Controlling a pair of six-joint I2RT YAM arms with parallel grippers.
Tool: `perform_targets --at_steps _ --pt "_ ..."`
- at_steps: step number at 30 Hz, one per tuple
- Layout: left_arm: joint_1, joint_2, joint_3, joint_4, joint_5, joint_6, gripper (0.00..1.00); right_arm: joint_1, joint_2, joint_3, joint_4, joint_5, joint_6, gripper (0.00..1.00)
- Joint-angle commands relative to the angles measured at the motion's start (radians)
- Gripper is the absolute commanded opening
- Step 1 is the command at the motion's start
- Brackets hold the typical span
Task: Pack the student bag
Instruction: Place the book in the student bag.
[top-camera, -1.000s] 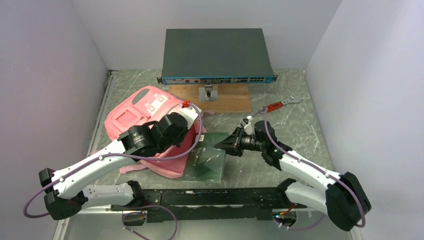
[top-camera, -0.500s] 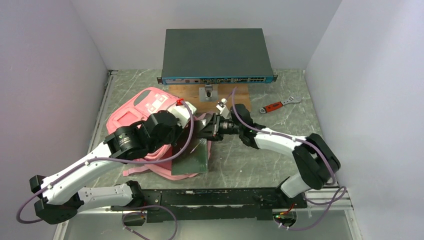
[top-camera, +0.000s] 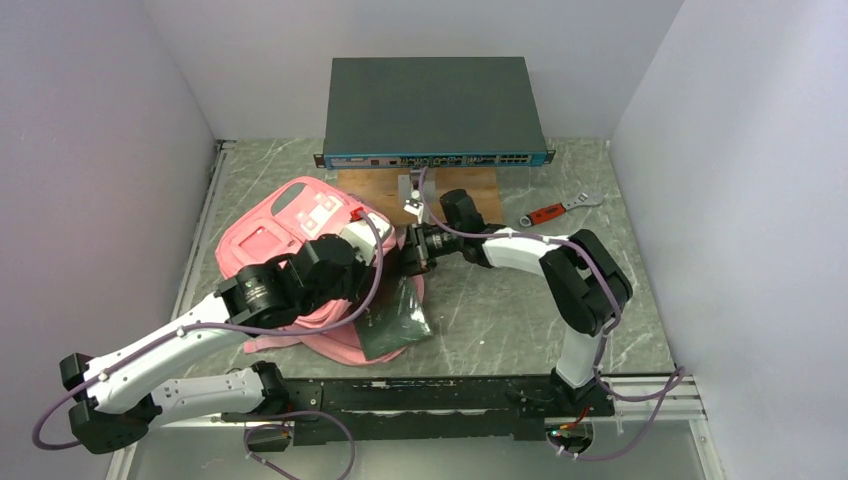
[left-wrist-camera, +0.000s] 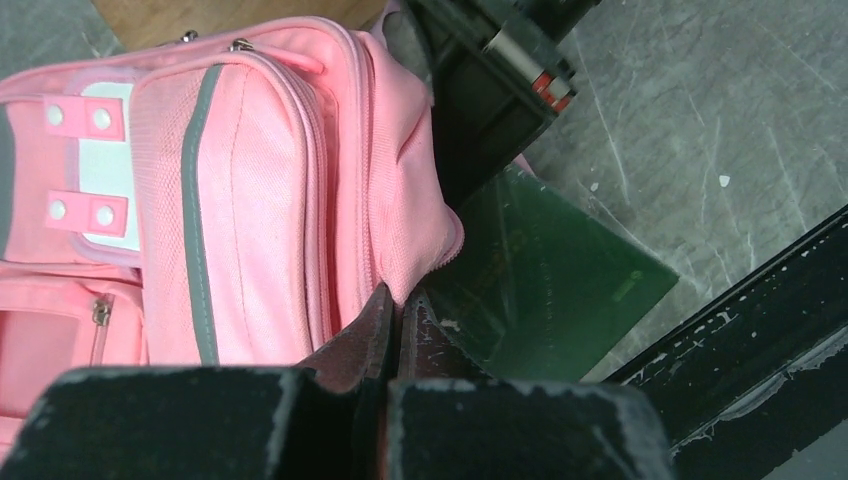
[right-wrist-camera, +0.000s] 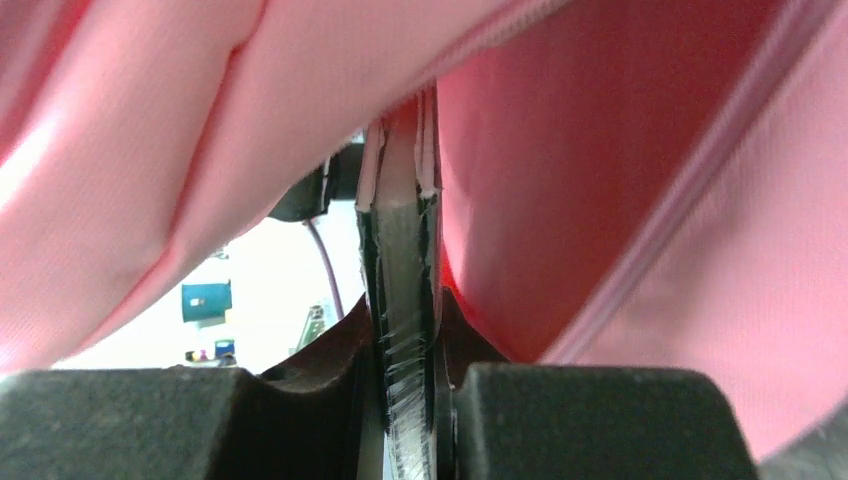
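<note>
The student bag (top-camera: 290, 225) is a pink backpack lying on the left of the table. My left gripper (left-wrist-camera: 400, 300) is shut on the pink rim (left-wrist-camera: 425, 265) of its opening and holds that edge up. A flat dark-green folder (top-camera: 395, 322) lies slanted at the opening, its lower corner on the table (left-wrist-camera: 560, 290). My right gripper (top-camera: 412, 250) reaches in from the right and is shut on the folder's thin edge (right-wrist-camera: 400, 250). Pink fabric (right-wrist-camera: 620, 200) fills the right wrist view on both sides of the right gripper (right-wrist-camera: 400, 300). The inside of the bag is hidden.
A dark grey network switch (top-camera: 435, 105) stands at the back on a wooden board (top-camera: 455, 200). A small metal part (top-camera: 415, 190) sits on the board. A red-handled wrench (top-camera: 555, 210) lies at the back right. A black rail (top-camera: 430, 395) runs along the near edge.
My right arm has swung left with the green folder, from mid-table to the bag's opening. The folder now stands steeper and partly under the pink rim. The left arm shifted slightly, still gripping the bag.
</note>
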Motion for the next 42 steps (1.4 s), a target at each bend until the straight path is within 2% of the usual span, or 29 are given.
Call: perform_targets --at_steps 1,3,4,6,7,8,12,15,19,22,26,28,30,32,34,36,39,42 --pt "-0.003 -0.01 -0.042 0.168 -0.003 -0.077 0.0 -0.086 -0.087 -0.027 -0.043 -0.247 -0.095 0.0" --pt "-0.003 -0.008 -0.082 0.21 0.025 -0.095 0.0 -0.102 -0.082 0.044 -0.405 -0.189 -0.351 0.0" --pt "-0.003 -0.001 -0.102 0.232 0.049 -0.108 0.0 -0.102 -0.072 0.07 -0.513 -0.143 -0.431 0.0" --pt "-0.003 0.029 -0.139 0.278 0.101 -0.143 0.0 -0.102 -0.036 0.1 -0.623 -0.109 -0.509 0.0" --pt "-0.004 0.047 -0.158 0.296 0.125 -0.166 0.0 -0.102 -0.022 0.106 -0.63 -0.101 -0.517 0.0" --pt "-0.003 0.07 -0.172 0.308 0.144 -0.192 0.0 -0.101 -0.012 0.104 -0.617 -0.073 -0.506 0.08" --pt "-0.003 0.157 -0.23 0.329 0.17 -0.317 0.0 -0.103 -0.006 0.099 -0.571 0.133 -0.409 0.44" --pt "-0.003 0.187 -0.296 0.353 0.163 -0.395 0.0 -0.122 -0.063 0.013 -0.457 0.242 -0.28 0.7" --pt "-0.003 0.205 -0.365 0.421 0.172 -0.435 0.0 -0.184 -0.129 -0.083 -0.423 0.346 -0.21 0.85" --pt "-0.004 0.229 -0.389 0.439 0.184 -0.444 0.0 -0.246 -0.24 -0.163 -0.418 0.374 -0.173 0.99" --pt "-0.003 0.247 -0.398 0.428 0.191 -0.454 0.0 -0.29 -0.444 -0.237 -0.507 0.428 -0.147 1.0" --pt "-0.003 0.233 -0.41 0.437 0.196 -0.455 0.0 -0.288 -0.553 -0.323 -0.48 0.372 -0.074 1.0" --pt "-0.003 0.219 -0.418 0.439 0.191 -0.457 0.0 -0.264 -0.666 -0.473 -0.316 0.265 0.099 1.0" --pt "-0.003 0.209 -0.422 0.441 0.187 -0.457 0.0 -0.173 -0.775 -0.633 -0.03 0.225 0.329 1.0" --pt "-0.003 0.204 -0.417 0.439 0.19 -0.455 0.0 -0.072 -0.851 -0.738 0.089 0.331 0.519 0.99" --pt "-0.003 0.197 -0.414 0.444 0.196 -0.454 0.0 0.024 -0.937 -0.809 0.131 0.488 0.63 0.96" --pt "-0.003 0.183 -0.412 0.455 0.201 -0.449 0.0 0.119 -1.029 -0.886 0.138 0.674 0.728 0.95" --pt "-0.003 0.176 -0.402 0.452 0.199 -0.434 0.0 0.187 -1.031 -0.937 0.182 0.768 0.799 0.92"
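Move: The book in the right gripper is half inside the bag's mouth, its middle about 7 cm back from that hand and 6 cm below. The student bag's middle lies some 11 cm to this hand's left, 2 cm back and 5 cm down; the wooden board is about 11 cm ahead, 9 cm right and 12 cm down. From the left gripper, shut on the mouth's upper edge, the book's middle is some 5 cm back and 18 cm below. Let go of the book with the right gripper: ease it right and down out of the bag's mouth, open the fingers wide, carry on to some 16 cm right, rise, then swing back towards the base, turning about 30 degrees clockwise, to stop open-jawed at the book's outer edge. Meanwhile lower the left gripper about 16 cm, drifting right and tipping its fingers down, still pinching the bag's edge. ##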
